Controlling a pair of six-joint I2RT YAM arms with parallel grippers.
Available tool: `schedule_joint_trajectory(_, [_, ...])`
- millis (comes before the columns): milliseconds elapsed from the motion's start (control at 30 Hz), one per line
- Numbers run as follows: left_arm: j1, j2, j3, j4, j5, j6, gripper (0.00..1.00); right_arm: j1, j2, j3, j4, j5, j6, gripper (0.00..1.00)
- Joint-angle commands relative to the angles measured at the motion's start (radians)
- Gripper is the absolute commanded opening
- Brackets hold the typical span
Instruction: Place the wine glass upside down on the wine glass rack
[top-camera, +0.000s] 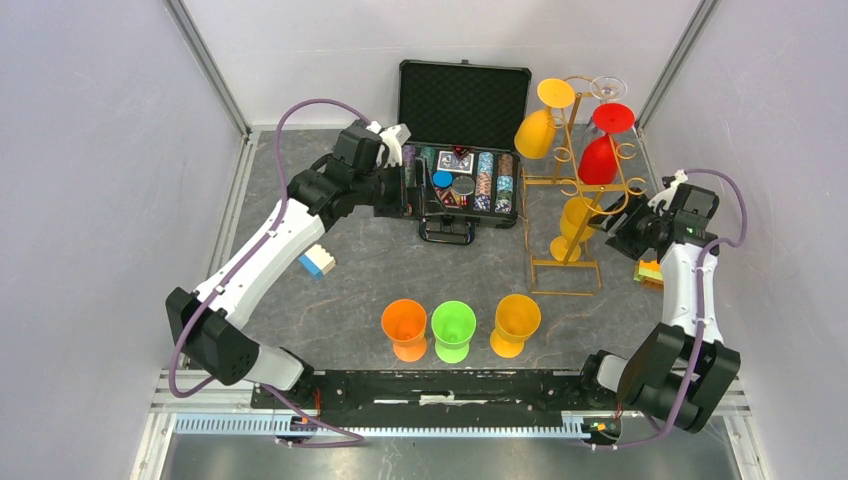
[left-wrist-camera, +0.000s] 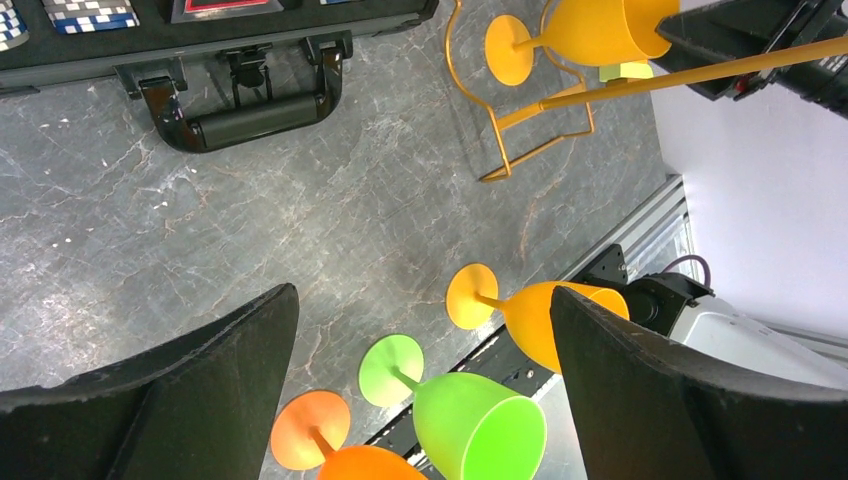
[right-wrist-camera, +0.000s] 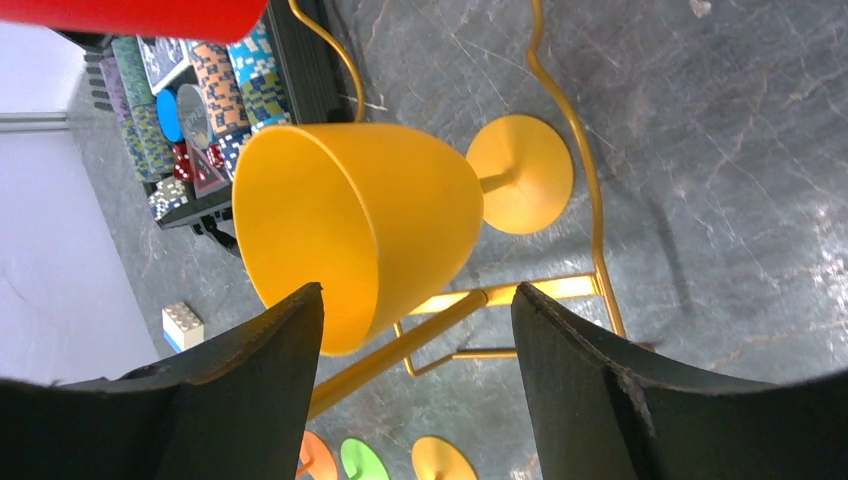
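Note:
The gold wire wine glass rack (top-camera: 575, 190) stands at the right of the table. A yellow, a red and a clear glass hang upside down from its top rails. Inside the rack's wire base a yellow wine glass (top-camera: 577, 222) stands upright on the table. My right gripper (top-camera: 622, 222) is just right of it, open. In the right wrist view the bowl (right-wrist-camera: 350, 225) lies just beyond the fingertips (right-wrist-camera: 300, 330), with nothing between them and the rack's pole (right-wrist-camera: 400, 345) crossing below the bowl. My left gripper (top-camera: 412, 196) hovers over the poker case, wide open and empty (left-wrist-camera: 422, 295).
An open black poker chip case (top-camera: 463, 100) sits at the back centre. Orange (top-camera: 405, 328), green (top-camera: 453, 328) and yellow (top-camera: 516, 322) glasses stand upright in a row near the front. A white-blue block (top-camera: 318, 262) lies left, an orange-yellow block (top-camera: 650, 272) under the right arm.

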Motion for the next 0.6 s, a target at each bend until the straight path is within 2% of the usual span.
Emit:
schedule_joint_trajectory(0, [0.005,-0.030,-0.004,-0.020,-0.015,0.060,1.00,0.001,0.028,0.041,0.108,-0.034,0.038,0.74])
schedule_joint_trajectory(133, [0.005,-0.028,-0.005,-0.022,-0.020,0.069,1.00,0.001,0.084,0.065,0.099,-0.007,0.030,0.73])
schedule_joint_trajectory(267, [0.008,-0.019,-0.001,-0.028,-0.016,0.088,1.00,0.001,0.124,0.084,0.085,-0.003,0.003,0.52])
schedule_joint_trajectory(300, [0.008,-0.013,0.004,-0.031,-0.012,0.091,1.00,0.001,0.121,0.087,0.085,0.004,0.000,0.50])
schedule_joint_trajectory(400, [0.011,0.013,0.030,-0.049,-0.002,0.102,1.00,0.001,0.112,0.096,0.074,0.013,-0.014,0.34])
schedule_joint_trajectory(567, [0.014,0.056,0.077,-0.059,0.015,0.133,1.00,0.001,0.088,0.123,0.053,0.014,-0.014,0.14])
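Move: The upright yellow glass between the rack's legs stands about 4 cm to the left of the right hand and 3 cm ahead, its middle some 7 cm below. The rack's slanting near post comes down 3 cm to the hand's left, level with it; the hanging red glass is about 10 cm ahead and 11 cm up; the toy brick lies 14 cm right, 3 cm back, on the table. From the left hand the yellow glass is about 30 cm right and 3 cm ahead, 17 cm lower. The right fingers come onto the yellow glass's bowl and pinch its wall at the rim on the hand's side, narrowing from about three-quarters open to nearly shut. The hand first reaches some 3 cm forward, edging a little to the right, dips about 1 cm and comes back up as the fingers close; the wrist hardly turns. ##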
